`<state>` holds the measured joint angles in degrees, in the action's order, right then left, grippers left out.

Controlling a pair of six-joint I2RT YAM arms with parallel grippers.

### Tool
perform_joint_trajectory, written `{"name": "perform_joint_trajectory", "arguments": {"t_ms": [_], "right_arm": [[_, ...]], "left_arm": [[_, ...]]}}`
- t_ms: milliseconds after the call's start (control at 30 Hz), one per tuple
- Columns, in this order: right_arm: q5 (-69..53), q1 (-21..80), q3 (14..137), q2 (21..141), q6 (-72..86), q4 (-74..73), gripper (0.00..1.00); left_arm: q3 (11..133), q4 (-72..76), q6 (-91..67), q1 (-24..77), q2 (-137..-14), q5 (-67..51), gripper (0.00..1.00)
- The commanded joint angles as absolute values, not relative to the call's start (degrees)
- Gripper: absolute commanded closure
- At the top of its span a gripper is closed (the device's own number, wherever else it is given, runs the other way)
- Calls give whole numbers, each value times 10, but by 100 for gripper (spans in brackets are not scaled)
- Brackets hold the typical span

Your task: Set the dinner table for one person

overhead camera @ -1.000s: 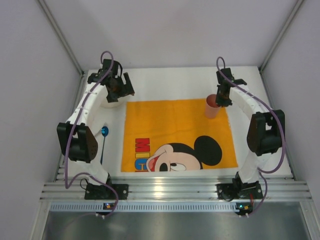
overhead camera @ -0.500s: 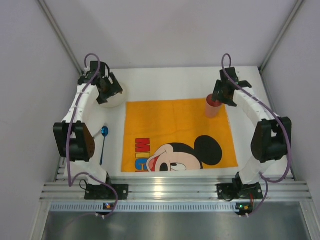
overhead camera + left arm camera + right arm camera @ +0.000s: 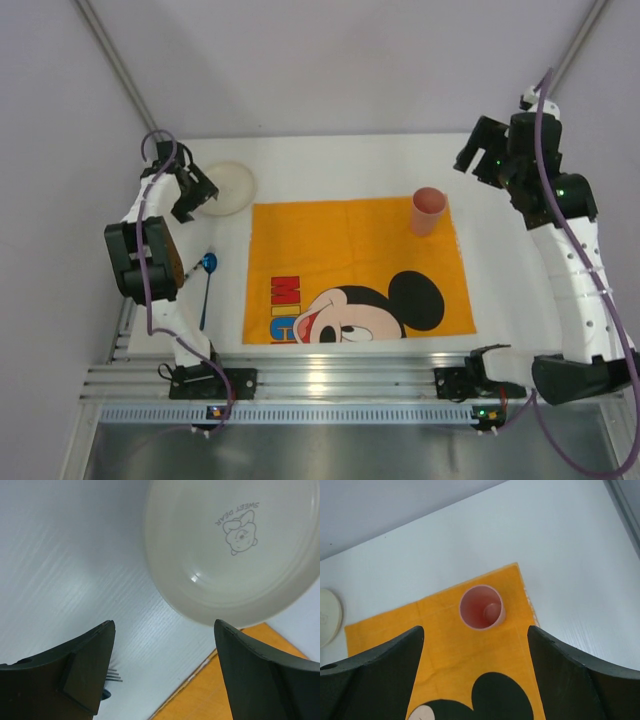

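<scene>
The white dinner table [image 3: 350, 160] carries an orange Mickey Mouse mat [image 3: 355, 270]. A pink cup [image 3: 427, 211] stands upright on the mat's far right corner, seen from above in the right wrist view as the cup [image 3: 481, 607]. My right gripper [image 3: 480, 155] hangs open, high above and right of the cup, holding nothing; in its own view the gripper [image 3: 475, 628] is empty. A cream plate [image 3: 228, 187] lies off the mat's far left corner. My left gripper [image 3: 195, 192] is open beside the plate's left edge. In the left wrist view the plate [image 3: 235, 550] lies beyond the empty gripper [image 3: 164, 623].
A blue spoon [image 3: 207, 275] lies on the table left of the mat. Fork tines [image 3: 114, 675] peek out by the left finger in the left wrist view. Grey walls close in the table on three sides, and a ridged metal rail [image 3: 340, 380] runs along the near edge.
My right gripper opened, let go of the pink cup, and rose up and back to the right. My left gripper drew left off the plate, leaving it uncovered.
</scene>
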<state>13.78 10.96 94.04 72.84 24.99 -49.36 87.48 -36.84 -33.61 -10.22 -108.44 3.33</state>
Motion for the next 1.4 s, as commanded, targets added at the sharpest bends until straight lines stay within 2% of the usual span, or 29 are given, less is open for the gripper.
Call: {"name": "perform_joint_trajectory", "arguments": {"t_ms": [0, 267, 367, 400, 467, 500, 600, 733, 1000, 1200, 1367], "right_arm": [[126, 107, 899, 687, 240, -555, 15], [131, 107, 812, 609, 245, -597, 16], [134, 107, 809, 606, 248, -603, 16], [134, 108, 812, 607, 246, -605, 16], [134, 108, 817, 613, 244, -606, 16], [134, 107, 821, 614, 243, -606, 16], [134, 107, 827, 623, 241, -605, 16], [126, 107, 828, 635, 238, -592, 16], [102, 107, 829, 643, 233, -565, 17], [88, 106, 820, 640, 226, -553, 17], [75, 108, 802, 622, 223, -548, 17]], "left_arm": [[871, -299, -345, -104, -1114, 18, 15], [893, -243, -375, -107, -1186, 11, 17], [913, -250, -381, -106, -1214, 11, 29], [918, -254, -383, -106, -1225, 11, 45], [919, -253, -386, -108, -1230, 14, 58], [919, -254, -386, -106, -1237, 13, 74], [922, -257, -382, -106, -1240, 7, 100], [925, -265, -368, -106, -1225, 4, 100], [929, -260, -361, -94, -1140, -121, 100], [905, -279, -328, -19, -1079, -200, 100], [850, -291, -303, 102, -1042, -245, 100]]}}
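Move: The plate's middle lies about 10 cm ahead of the open left hand, 7 cm to its right and 8 cm below. Its near-left rim is closer, almost straight ahead. The spoon's middle is some 21 cm back and 1 cm right, and the fork's about 16 cm back and 6 cm left. The placemat's far left corner is roughly 5 cm ahead and 14 cm right. From the right hand the plate is about 17 cm ahead, 60 cm left and 34 cm below. The left fingers shut on the plate's near-left rim and pinch it, after the hand sinks about 7 cm while reaching 6 cm forward. Holding on, the hand lifts some 10 cm and sweeps 18 cm right, drawing back slightly and swinging clockwise about 30 degrees, towards the placemat. The right hand, open, backs off and sinks 8 cm early on, tipping down. ##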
